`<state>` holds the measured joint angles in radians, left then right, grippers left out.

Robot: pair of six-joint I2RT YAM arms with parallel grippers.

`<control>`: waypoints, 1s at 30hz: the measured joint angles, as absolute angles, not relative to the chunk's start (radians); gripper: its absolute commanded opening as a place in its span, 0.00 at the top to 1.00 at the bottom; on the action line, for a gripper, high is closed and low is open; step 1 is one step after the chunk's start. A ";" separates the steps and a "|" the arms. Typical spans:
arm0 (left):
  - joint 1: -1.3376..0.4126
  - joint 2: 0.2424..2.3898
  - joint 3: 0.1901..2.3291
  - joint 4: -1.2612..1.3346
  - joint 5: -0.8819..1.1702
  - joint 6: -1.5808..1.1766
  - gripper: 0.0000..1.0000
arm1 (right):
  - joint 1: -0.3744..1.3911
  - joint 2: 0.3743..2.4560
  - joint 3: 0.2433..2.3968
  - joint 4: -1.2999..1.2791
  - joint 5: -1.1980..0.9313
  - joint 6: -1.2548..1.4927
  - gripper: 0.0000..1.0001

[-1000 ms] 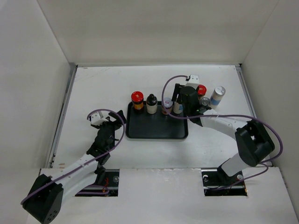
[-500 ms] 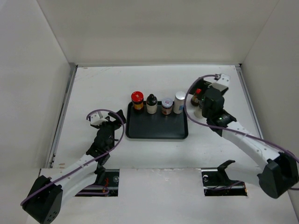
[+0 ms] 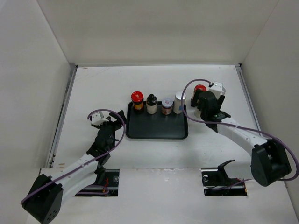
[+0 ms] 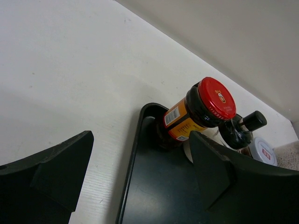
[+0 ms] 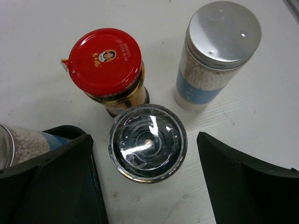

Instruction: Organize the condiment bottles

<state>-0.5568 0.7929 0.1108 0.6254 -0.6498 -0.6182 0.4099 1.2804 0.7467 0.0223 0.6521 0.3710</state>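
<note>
On the black tray (image 3: 156,128), four condiment bottles stand in a row: a red-capped jar (image 3: 137,99), a black-capped bottle (image 3: 151,103), a pale-lidded jar (image 3: 167,107) and a silver-capped cylinder (image 3: 179,101). Right of the tray, on the table, stand a second red-capped jar (image 5: 105,60), a clear-lidded jar (image 5: 148,142) and a silver-capped white-and-blue cylinder (image 5: 219,51). My right gripper (image 5: 145,156) hangs open over the clear-lidded jar, one finger on each side, both clear of it. My left gripper (image 4: 140,149) is open and empty at the tray's left rim (image 4: 133,168), facing the red-capped jar (image 4: 201,109).
White walls close in the table on three sides. The right arm (image 3: 233,133) reaches past the tray's right end. The left arm (image 3: 88,154) lies low at the near left. The tray's near half holds no bottles.
The right gripper let go of the silver-capped cylinder on the tray, opened wide, swung right and now sits over the clear-lidded jar. The left arm has not moved.
</note>
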 measured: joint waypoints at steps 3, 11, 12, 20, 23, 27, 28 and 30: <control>-0.557 0.786 0.110 0.625 -0.646 -0.618 0.17 | 0.403 1.298 0.747 0.026 0.617 0.374 0.02; -0.558 0.782 0.110 0.625 -0.644 -0.619 0.17 | 0.382 1.369 0.747 0.055 0.608 0.384 0.42; -0.557 0.783 0.110 0.625 -0.643 -0.620 0.17 | 0.380 1.374 0.747 0.066 0.612 0.388 0.45; -0.556 0.786 0.110 0.625 -0.643 -0.621 0.17 | 0.496 1.236 0.669 0.035 0.736 0.371 0.47; -0.555 0.777 0.102 0.626 -0.646 -0.622 0.17 | 0.607 1.119 0.671 -0.011 0.765 0.367 0.47; -0.550 0.768 0.086 0.625 -0.668 -0.632 0.18 | 0.791 1.091 0.730 -0.051 0.776 0.395 0.47; -0.549 0.767 0.084 0.624 -0.672 -0.633 0.18 | 0.832 1.117 0.754 -0.052 0.770 0.402 0.46; -0.546 0.763 0.083 0.624 -0.678 -0.636 0.18 | 0.916 1.199 0.810 -0.038 0.755 0.412 0.46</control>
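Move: The clear-lidded condiment bottle stands between the right hand's open fingers, about 1 cm ahead, level with it sideways, its middle some 5 cm below. From the hand, the red-capped bottle is about 7 cm ahead and 2 left, the blue-labelled white bottle 6 ahead and 7 right, and the silver-lidded white bottle in the tray 5 ahead and 13 left. From the left hand the clear-lidded bottle lies roughly 8 cm ahead and 45 right. The right hand eases down about 2.5 cm with its fingers wide, creeping slightly forward, and closes them on the sides of the clear-lidded bottle just below its lid. Keeping that pinch, it draws back and lifts about 7 cm, then sweeps some 15 cm left, away from the red-capped bottle and over the tray to the near side of the bottles lined up there, turning some 20 degrees counter-clockwise as it goes. ##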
